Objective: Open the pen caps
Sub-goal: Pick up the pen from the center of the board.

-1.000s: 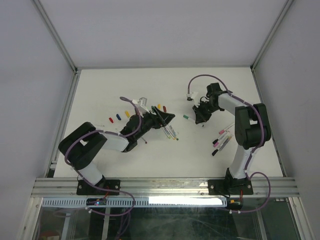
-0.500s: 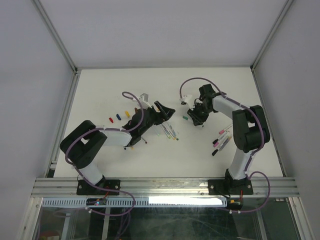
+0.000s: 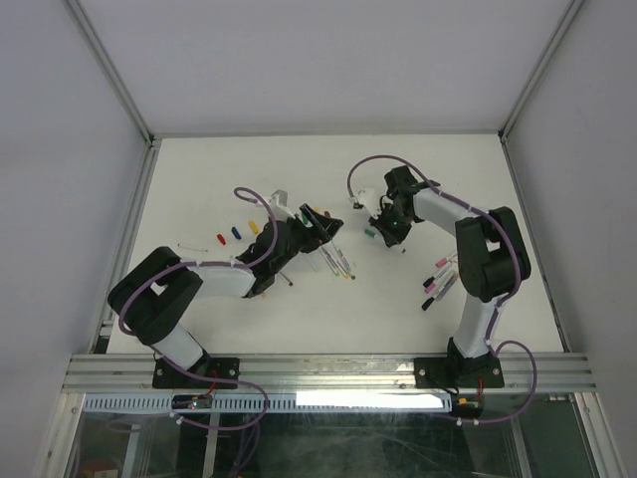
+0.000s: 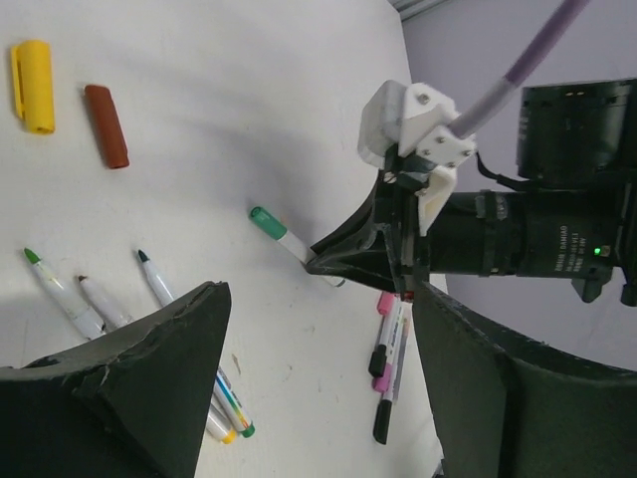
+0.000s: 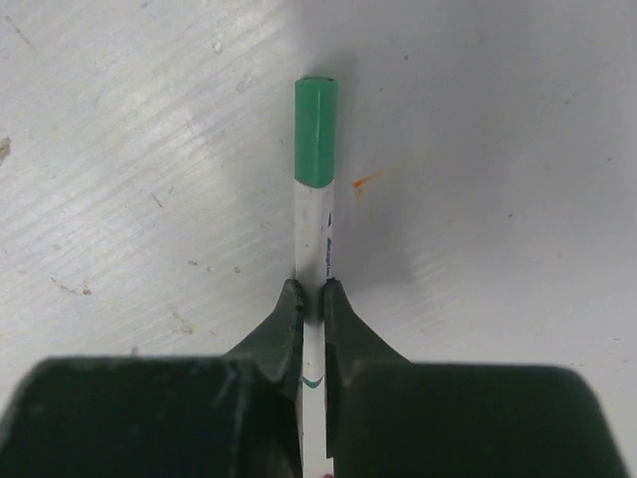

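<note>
My right gripper is shut on the white barrel of a pen whose green cap is still on, its cap end down by the table. From above, that gripper sits right of centre with the green cap pointing left. My left gripper is open and empty, its fingers wide apart, a short way left of the green cap. Loose caps lie on the table: yellow and maroon, and in the top view red, blue and yellow.
Several uncapped pens lie under and just right of my left gripper. A small cluster of pens with pink and black caps lies by the right arm. A white table is framed by metal rails.
My right gripper moved left to the green-capped pen, opened briefly and closed on its barrel. The left gripper barely moved, staying open.
</note>
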Controlling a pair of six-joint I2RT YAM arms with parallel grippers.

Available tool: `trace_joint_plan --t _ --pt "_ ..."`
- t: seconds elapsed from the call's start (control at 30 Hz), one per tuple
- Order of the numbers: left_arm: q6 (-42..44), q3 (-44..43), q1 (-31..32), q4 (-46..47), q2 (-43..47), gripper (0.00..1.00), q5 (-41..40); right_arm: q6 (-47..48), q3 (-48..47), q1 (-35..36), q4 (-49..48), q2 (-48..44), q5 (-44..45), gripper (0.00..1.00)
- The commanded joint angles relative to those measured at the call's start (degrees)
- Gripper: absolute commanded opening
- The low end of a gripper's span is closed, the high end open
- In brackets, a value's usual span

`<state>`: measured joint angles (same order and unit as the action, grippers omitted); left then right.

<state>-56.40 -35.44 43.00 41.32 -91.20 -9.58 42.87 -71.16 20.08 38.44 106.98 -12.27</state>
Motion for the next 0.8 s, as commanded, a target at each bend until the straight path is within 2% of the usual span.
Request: trace_joint_plan --t 0.0,0.27,0.5,0.77 --pt "-4.3 -3.3 -0.7 2.1 -3.7 0.74 4.3 -2.0 -0.2 -1.5 -0.2 -0.1 -3.2 0.00" --pt "-8.9 -9.8 -0.2 4.8 -13.9 0.72 8.0 -3.7 0.4 -5.8 -1.6 -3.0 -13.5 0.00" --pt "-10.7 -16.6 0.4 2.5 -20.1 0.76 8.2 -4.6 0.5 -7.6 -1.8 -4.0 -19.3 0.00" --pt "-13.2 -22.4 1.7 0.5 -26.0 0.75 6.0 -5.6 0.7 -8.8 -2.1 -3.5 -24.3 0.00"
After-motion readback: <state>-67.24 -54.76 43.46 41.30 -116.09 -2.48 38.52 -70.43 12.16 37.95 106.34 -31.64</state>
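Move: The green cap on the pen lies about 12 cm to my left hand's right, some 4 cm ahead and 10 cm below. From that hand, the loose uncapped pens are about 3 cm back, 2 cm right and 11 cm down; the dark red cap is 8 cm straight ahead and 11 cm down. My right hand already pinches this pen's white body, with the green cap 5 cm to its left, 3 cm ahead, about level. I keep the pen pinched in my right hand and raise it a little over 1 cm, leaning the hand some 20 degrees so that the cap side comes up. Meanwhile I bring my wide-open left hand right about 8 cm, down 6 and forward 4 towards the green cap, sinking first, then travelling mostly sideways as its fingers tip downward. ##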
